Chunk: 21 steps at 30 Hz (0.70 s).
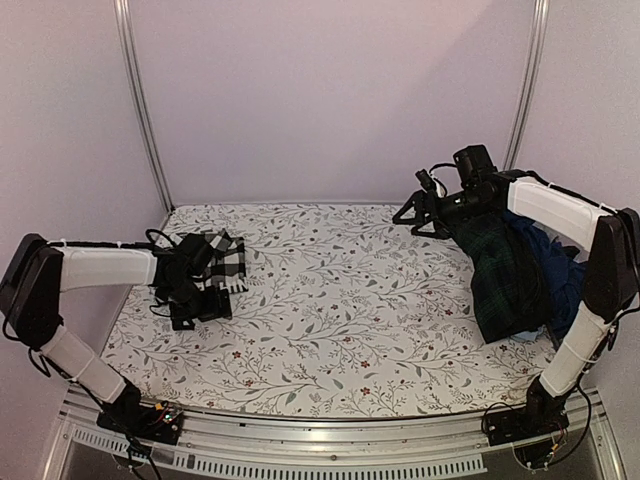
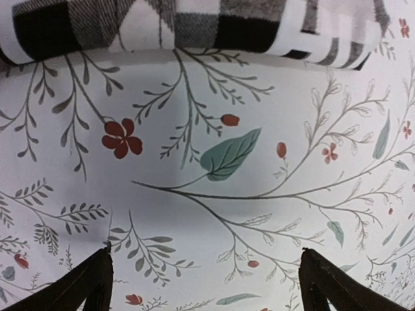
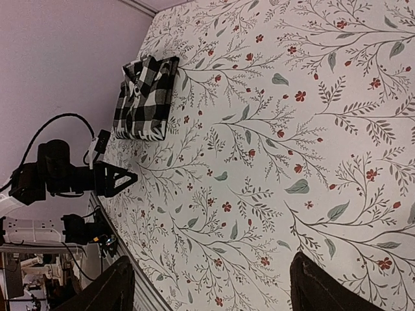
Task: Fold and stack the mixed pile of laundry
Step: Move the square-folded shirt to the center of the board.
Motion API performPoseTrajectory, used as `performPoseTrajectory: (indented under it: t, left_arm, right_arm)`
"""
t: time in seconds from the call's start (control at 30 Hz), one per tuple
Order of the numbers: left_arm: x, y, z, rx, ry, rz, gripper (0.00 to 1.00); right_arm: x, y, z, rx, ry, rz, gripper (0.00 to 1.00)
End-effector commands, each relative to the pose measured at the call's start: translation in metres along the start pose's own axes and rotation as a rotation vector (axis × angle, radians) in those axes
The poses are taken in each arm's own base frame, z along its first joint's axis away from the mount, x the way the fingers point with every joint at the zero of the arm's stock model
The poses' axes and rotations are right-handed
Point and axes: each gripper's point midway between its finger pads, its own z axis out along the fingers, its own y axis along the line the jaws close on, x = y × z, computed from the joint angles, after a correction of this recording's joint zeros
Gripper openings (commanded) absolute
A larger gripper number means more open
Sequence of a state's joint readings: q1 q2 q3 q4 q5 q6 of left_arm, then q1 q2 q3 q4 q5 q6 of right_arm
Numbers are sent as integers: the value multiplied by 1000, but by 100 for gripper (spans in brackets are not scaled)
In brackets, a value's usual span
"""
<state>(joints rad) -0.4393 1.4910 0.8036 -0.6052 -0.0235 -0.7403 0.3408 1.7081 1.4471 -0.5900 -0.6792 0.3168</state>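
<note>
A folded black-and-white checked shirt [image 1: 222, 258] [image 2: 194, 23] [image 3: 146, 97] lies at the table's far left. My left gripper [image 1: 198, 305] [image 2: 207, 288] hovers just in front of it, open and empty, and it also shows in the right wrist view [image 3: 115, 180]. At the right edge sits the mixed laundry pile [image 1: 525, 285], with a dark green-navy plaid garment [image 1: 505, 275] on top, a navy piece [image 1: 562, 270] behind and light blue [image 1: 528, 337] at its near end. My right gripper [image 1: 425, 212] [image 3: 214, 291] hangs open and empty above the table, left of the pile.
The floral-printed white covering [image 1: 340, 300] [image 2: 214, 194] [image 3: 292, 129] spans the table between shirt and pile. Plain walls with two metal rails [image 1: 140, 100] close the back. A metal frame edge [image 1: 330, 455] runs along the front.
</note>
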Motion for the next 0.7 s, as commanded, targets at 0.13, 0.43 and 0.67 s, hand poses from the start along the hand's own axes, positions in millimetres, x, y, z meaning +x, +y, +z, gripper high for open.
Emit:
performPoseTrajectory:
  t: [0.13, 0.43, 0.67]
  left_arm:
    - [-25, 24, 44, -169, -4, -71, 100]
    - [-98, 42, 71, -186, -35, 93, 100]
    - [-163, 45, 79, -189, -75, 251, 99]
  right_arm:
    - [-7, 6, -5, -24, -21, -32, 81]
    - [-14, -5, -19, 20, -62, -12, 82]
    - [-15, -11, -19, 36, -72, 17, 82]
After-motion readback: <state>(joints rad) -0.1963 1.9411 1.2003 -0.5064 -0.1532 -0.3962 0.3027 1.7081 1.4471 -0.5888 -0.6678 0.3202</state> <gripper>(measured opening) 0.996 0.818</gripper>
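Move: The square-folded shirt lies flat ahead of the open left hand, its middle about 20 cm farther out, some 5 cm to the left and 2 cm lower; its near edge is roughly 10 cm in front of the fingers. The board's left edge is about 15 cm left of the shirt's middle, level with it. From the idle right hand the shirt is around 65 cm to the left, 8 cm ahead and 20 cm below. Sinking a couple of centimetres first, the left hand then sweeps low over the board, forward by about 15 cm and left by some 6 cm, its left side rising roughly 10 degrees. With fingers pointing down and still wide open, it comes up against the shirt's near edge and pushes it forward. ##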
